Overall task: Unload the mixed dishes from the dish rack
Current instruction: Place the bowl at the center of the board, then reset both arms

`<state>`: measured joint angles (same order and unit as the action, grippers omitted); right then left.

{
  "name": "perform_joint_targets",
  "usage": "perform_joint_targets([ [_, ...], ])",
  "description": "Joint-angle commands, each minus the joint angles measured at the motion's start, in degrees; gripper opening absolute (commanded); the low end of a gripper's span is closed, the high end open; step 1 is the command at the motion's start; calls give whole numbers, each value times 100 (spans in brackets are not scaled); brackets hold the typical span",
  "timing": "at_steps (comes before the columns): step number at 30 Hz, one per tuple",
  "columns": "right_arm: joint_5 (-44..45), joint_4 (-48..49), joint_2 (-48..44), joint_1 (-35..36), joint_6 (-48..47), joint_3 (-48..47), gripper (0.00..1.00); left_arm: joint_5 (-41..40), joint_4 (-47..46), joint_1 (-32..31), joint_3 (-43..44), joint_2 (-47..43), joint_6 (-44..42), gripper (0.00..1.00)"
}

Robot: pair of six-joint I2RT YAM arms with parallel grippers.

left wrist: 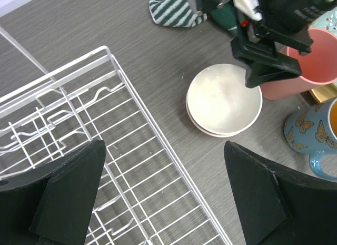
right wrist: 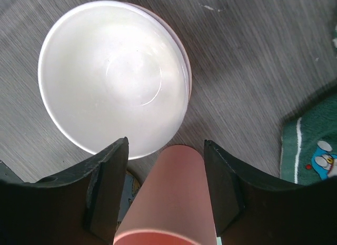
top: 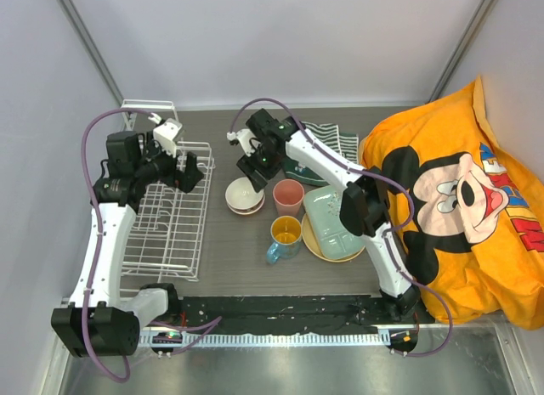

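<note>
The white wire dish rack [top: 166,217] lies at the left with no dishes in it. My left gripper [left wrist: 164,146] hangs open over its right edge [left wrist: 174,166]. On the table stand a cream bowl [top: 244,195] nested in a reddish-rimmed bowl [right wrist: 187,81], a pink cup [top: 288,195], an orange-yellow mug [top: 284,235], and a pale green tray [top: 336,225] on a tan plate [top: 313,246]. My right gripper [right wrist: 166,144] is open beside the upright pink cup [right wrist: 171,197].
A striped green-white cloth [top: 336,140] lies behind the dishes. A big orange Mickey Mouse shirt [top: 459,200] covers the right side. The rack's tall wire frame [top: 144,110] stands at the far left. The bowl [left wrist: 224,97] sits close to the rack.
</note>
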<state>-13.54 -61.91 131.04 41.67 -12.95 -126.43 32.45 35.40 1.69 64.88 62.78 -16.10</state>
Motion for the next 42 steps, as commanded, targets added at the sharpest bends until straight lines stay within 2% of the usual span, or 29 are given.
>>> perform_joint_targets([
  [1,219,144,-773,34,-50,-233,64,-352,-401,33,-54,-223,282,100],
  [5,596,346,-1194,34,-50,-119,64,-686,-893,24,-256,-354,660,100],
  [8,1105,872,-1730,34,-120,320,64,-924,-1228,33,-415,-425,915,100],
  [11,1632,1592,-2319,-27,-146,969,72,-1178,-1465,33,-468,-451,1056,100],
  [13,1740,2164,-2748,-176,-94,1462,78,-1337,-1588,24,-459,-416,1161,100],
  [18,1899,3279,-3435,-747,204,2349,84,-1872,-1825,33,-318,-311,1355,100],
  [20,1995,3605,-3716,-1107,380,2613,88,-1979,-2062,24,-327,-302,1460,100],
  [24,2373,4859,-4218,-1652,706,3596,97,-2041,-2230,33,-239,-188,1740,100],
  [30,2997,6460,-5034,-2005,961,4977,99,-2049,-2458,24,-204,111,2022,100],
  [38,3173,6490,-5212,-2005,785,5190,99,-2216,-3459,33,-371,322,2119,100],
  [42,2972,6446,-5203,-2005,768,5374,99,-2242,-3794,24,-362,427,2234,100],
])
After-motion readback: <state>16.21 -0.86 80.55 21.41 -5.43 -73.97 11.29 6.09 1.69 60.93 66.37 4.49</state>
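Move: The white bowl, just set on the other bowl, lies about 3 cm back, 4 cm left and 4 cm below the right hand, whose fingers are already parted above its rim. From that hand the pink cup stands some 3 cm back and 9 cm right, the yellow mug about 14 cm back and 8 cm right, the striped towel 11 cm ahead and 16 cm right. From the left hand, the bowl is roughly 15 cm right, 2 cm ahead and 19 cm below. Touching nothing, the right hand pulls away from the bowl, first nearly straight up, then swinging right and somewhat forward, some 24 cm right and 22 cm up in all, fingers opening wide while the wrist tips up from pointing down and turns about 50 degrees clockwise. The empty left hand eases forward, left and up over the rack, turning counter-clockwise, fingers still open. ##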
